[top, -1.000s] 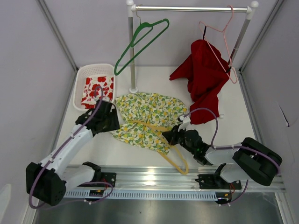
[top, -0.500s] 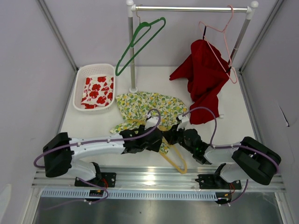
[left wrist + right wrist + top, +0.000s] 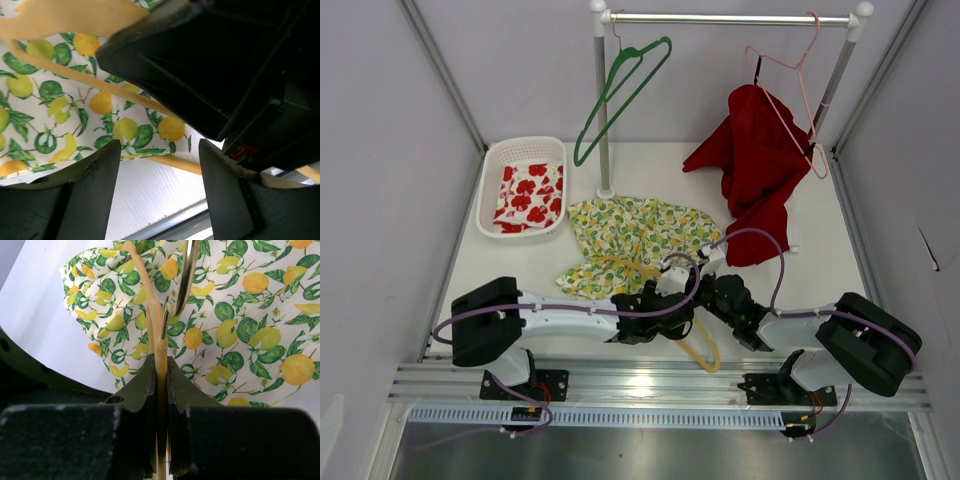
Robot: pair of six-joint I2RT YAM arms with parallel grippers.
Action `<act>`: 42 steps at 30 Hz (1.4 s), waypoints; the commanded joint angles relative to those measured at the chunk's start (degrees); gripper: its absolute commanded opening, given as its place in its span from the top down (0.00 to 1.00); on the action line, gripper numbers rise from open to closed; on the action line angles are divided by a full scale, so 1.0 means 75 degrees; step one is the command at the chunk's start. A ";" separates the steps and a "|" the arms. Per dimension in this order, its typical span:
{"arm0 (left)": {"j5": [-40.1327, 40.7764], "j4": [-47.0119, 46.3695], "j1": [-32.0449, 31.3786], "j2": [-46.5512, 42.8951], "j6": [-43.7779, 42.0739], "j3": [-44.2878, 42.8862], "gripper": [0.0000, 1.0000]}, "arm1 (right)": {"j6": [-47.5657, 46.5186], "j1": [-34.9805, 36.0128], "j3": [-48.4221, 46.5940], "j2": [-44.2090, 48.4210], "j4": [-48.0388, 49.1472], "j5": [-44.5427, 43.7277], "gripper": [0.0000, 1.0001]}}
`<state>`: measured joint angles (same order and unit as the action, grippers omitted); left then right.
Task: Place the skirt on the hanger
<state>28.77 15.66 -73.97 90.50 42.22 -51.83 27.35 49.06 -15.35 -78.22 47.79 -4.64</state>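
The skirt (image 3: 638, 236), white with a lemon print, lies spread on the table in front of the rack pole. The yellow hanger (image 3: 706, 352) lies partly on its near edge. My right gripper (image 3: 706, 290) is shut on the hanger's neck (image 3: 161, 352), just below the metal hook (image 3: 188, 275), with the skirt (image 3: 245, 315) under it. My left gripper (image 3: 672, 318) is low over the near hem, right beside the right gripper. In the left wrist view its fingers (image 3: 95, 187) stand open over bare table. The skirt (image 3: 55, 100) and a hanger bar (image 3: 80, 76) lie just beyond.
A white basket (image 3: 525, 141) holding red-flowered cloth sits at the back left. On the rail (image 3: 730, 18) hang a green hanger (image 3: 620, 90) and a pink hanger carrying a red garment (image 3: 755, 165). The rack pole (image 3: 601, 110) stands behind the skirt. A metal rail runs along the table's near edge.
My left arm has swung from beside the basket across the front of the table to the right gripper. The skirt's near left edge has bunched up. The right gripper has kept its grip.
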 commanded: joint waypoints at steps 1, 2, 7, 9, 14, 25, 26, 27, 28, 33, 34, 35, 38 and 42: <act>0.0230 -0.0318 -0.0097 0.0226 0.0184 -0.0366 0.32 | -0.0378 -0.0107 0.0043 -0.0177 -0.1110 -0.0166 1.00; 0.0230 -0.0330 -0.0086 0.0273 0.0195 -0.0378 0.32 | -0.0378 -0.0131 0.0020 -0.0165 -0.1110 -0.0154 1.00; 0.0125 -0.0412 -0.0179 0.0601 0.0266 -0.0402 0.43 | -0.0343 -0.0178 0.0020 -0.0200 -0.1063 -0.0107 1.00; 0.0066 -0.0435 -0.0215 0.0695 0.0335 -0.0413 0.50 | -0.0331 -0.0189 0.0043 -0.0200 -0.1052 -0.0096 1.00; -0.0028 -0.0623 -0.0367 0.0754 0.0465 -0.0180 0.55 | -0.0319 -0.0283 0.0078 -0.0247 -0.0993 -0.0037 1.00; 0.0570 -0.1805 -0.0519 0.0111 0.0594 0.1050 0.44 | -0.0061 -0.0389 0.0172 -0.0622 -0.0478 0.0349 1.00; 0.0558 -0.1923 -0.0520 0.0098 0.0559 0.1087 0.46 | -0.0050 -0.0400 0.0184 -0.0634 -0.0443 0.0396 1.00; 0.0616 -0.1959 -0.0520 0.0109 0.0501 0.1087 0.47 | -0.0015 -0.0400 0.0184 -0.0692 -0.0419 0.0385 1.00; 0.0628 -0.1901 -0.0520 0.0191 0.0477 0.0994 0.47 | -0.0014 -0.0412 0.0184 -0.0716 -0.0384 0.0385 1.00; 0.0745 -0.1784 -0.0531 0.0425 0.0196 0.0725 0.55 | 0.0032 -0.0424 0.0172 -0.0739 -0.0372 0.0432 1.00; 0.0745 -0.1656 -0.0531 0.0495 0.0172 0.0619 0.66 | 0.0032 -0.0412 0.0161 -0.0716 -0.0384 0.0420 1.00; 0.0745 -0.1585 -0.0531 0.0496 0.0137 0.0583 0.71 | 0.0032 -0.0435 0.0161 -0.0704 -0.0407 0.0432 1.00; 0.0745 -0.1304 -0.0531 0.0391 0.0078 0.0396 0.91 | 0.0021 -0.0447 0.0161 -0.0669 -0.0419 0.0432 1.00; 0.0734 -0.0777 -0.0531 0.0028 -0.0191 0.0138 1.00 | -0.0014 -0.0459 0.0149 -0.0634 -0.0477 0.0385 1.00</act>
<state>32.86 6.87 -77.52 93.93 43.00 -47.64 30.04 46.11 -15.33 -81.97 51.27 0.97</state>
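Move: The skirt's near edge, close to its right-hand corner, lies just under the left gripper's open fingers, about 3 cm below and roughly 1 cm back and 1 cm right. The yellow hanger's neck, held in the right gripper, is some 7 cm straight ahead and 2 cm higher; the hanger's near end is about 12 cm back and 7 cm right, 3 cm lower. From the right gripper that skirt edge is about 8 cm back, 1 cm right and 5 cm down. Bring the left gripper down about 3 cm onto the skirt's near edge by its corner, edging some 2 cm right first, then coming partly back left and about 1 cm towards the base. Shut the half-open fingers fully to pinch the edge and start lifting, just under 1 cm. Keep the right gripper closed on the hanger's neck, nearly still. ##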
